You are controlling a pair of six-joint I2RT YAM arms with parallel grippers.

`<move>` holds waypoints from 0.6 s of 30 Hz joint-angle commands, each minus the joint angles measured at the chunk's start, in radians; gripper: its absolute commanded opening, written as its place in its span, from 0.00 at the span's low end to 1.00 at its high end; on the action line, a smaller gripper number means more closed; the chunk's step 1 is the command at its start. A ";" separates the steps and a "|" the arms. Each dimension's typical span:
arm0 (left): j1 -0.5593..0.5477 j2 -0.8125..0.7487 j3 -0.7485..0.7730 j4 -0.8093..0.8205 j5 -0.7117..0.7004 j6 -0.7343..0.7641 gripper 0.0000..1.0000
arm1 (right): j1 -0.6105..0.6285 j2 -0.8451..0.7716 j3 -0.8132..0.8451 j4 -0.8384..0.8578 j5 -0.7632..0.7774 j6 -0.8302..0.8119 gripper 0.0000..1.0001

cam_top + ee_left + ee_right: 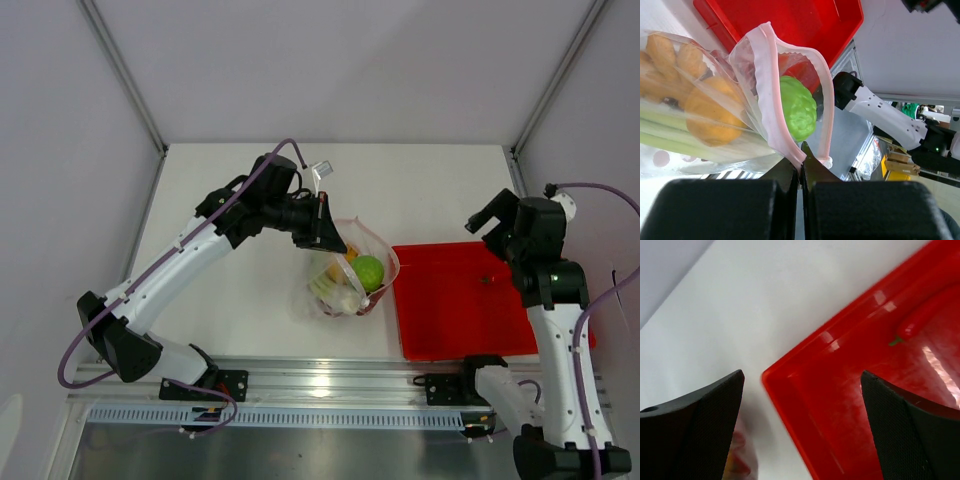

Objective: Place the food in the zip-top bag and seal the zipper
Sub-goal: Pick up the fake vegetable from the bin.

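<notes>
The zip-top bag (348, 278) lies at the table's middle with its mouth open. Food shows inside it: a round green fruit (797, 107), orange and yellow pieces (710, 117) and a pale-green stalk (670, 140). My left gripper (802, 162) is shut on one side of the pink zipper (771, 100), while the other side of the strip bows away from it. A red pepper-like piece (912, 322) lies in the red tray (840, 405). Above that tray's corner my right gripper (802, 374) hangs open, holding nothing.
The red tray (455, 300) sits just right of the bag, touching or nearly touching it. The right arm (545, 270) stands over the tray's right side. A metal rail (330, 385) runs along the near table edge.
</notes>
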 commanded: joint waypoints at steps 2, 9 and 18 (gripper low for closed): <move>0.002 -0.047 0.021 0.056 0.052 -0.002 0.00 | -0.197 0.077 -0.087 -0.023 -0.036 0.006 0.99; 0.004 -0.046 0.028 0.052 0.059 -0.002 0.01 | -0.447 0.140 -0.278 0.143 -0.087 0.047 0.93; 0.004 -0.036 0.055 0.035 0.062 0.001 0.01 | -0.514 0.290 -0.310 0.266 0.080 0.086 0.94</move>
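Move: The red chili pepper lies on the bin's floor close to the far wall, some 15 cm to the right of the empty right hand, about 2 cm farther ahead and roughly 27 cm below. The red bin's middle is about 10 cm right and 4 cm back. The food-filled zip-top bag stands some 25 cm to the left and 4 cm back, about 20 cm down. From the left hand, the pepper is about 42 cm right, 7 cm ahead and 28 cm down. Down and to the right in one quick sweep, the right hand drops about 16 cm and travels some 14 cm sideways towards the chili pepper; the drop is nearly all in the first two thirds, then the hand eases on to the right. The wrist swings clockwise about 30 degrees and tips the fingers farther down, and they stay wide open. ##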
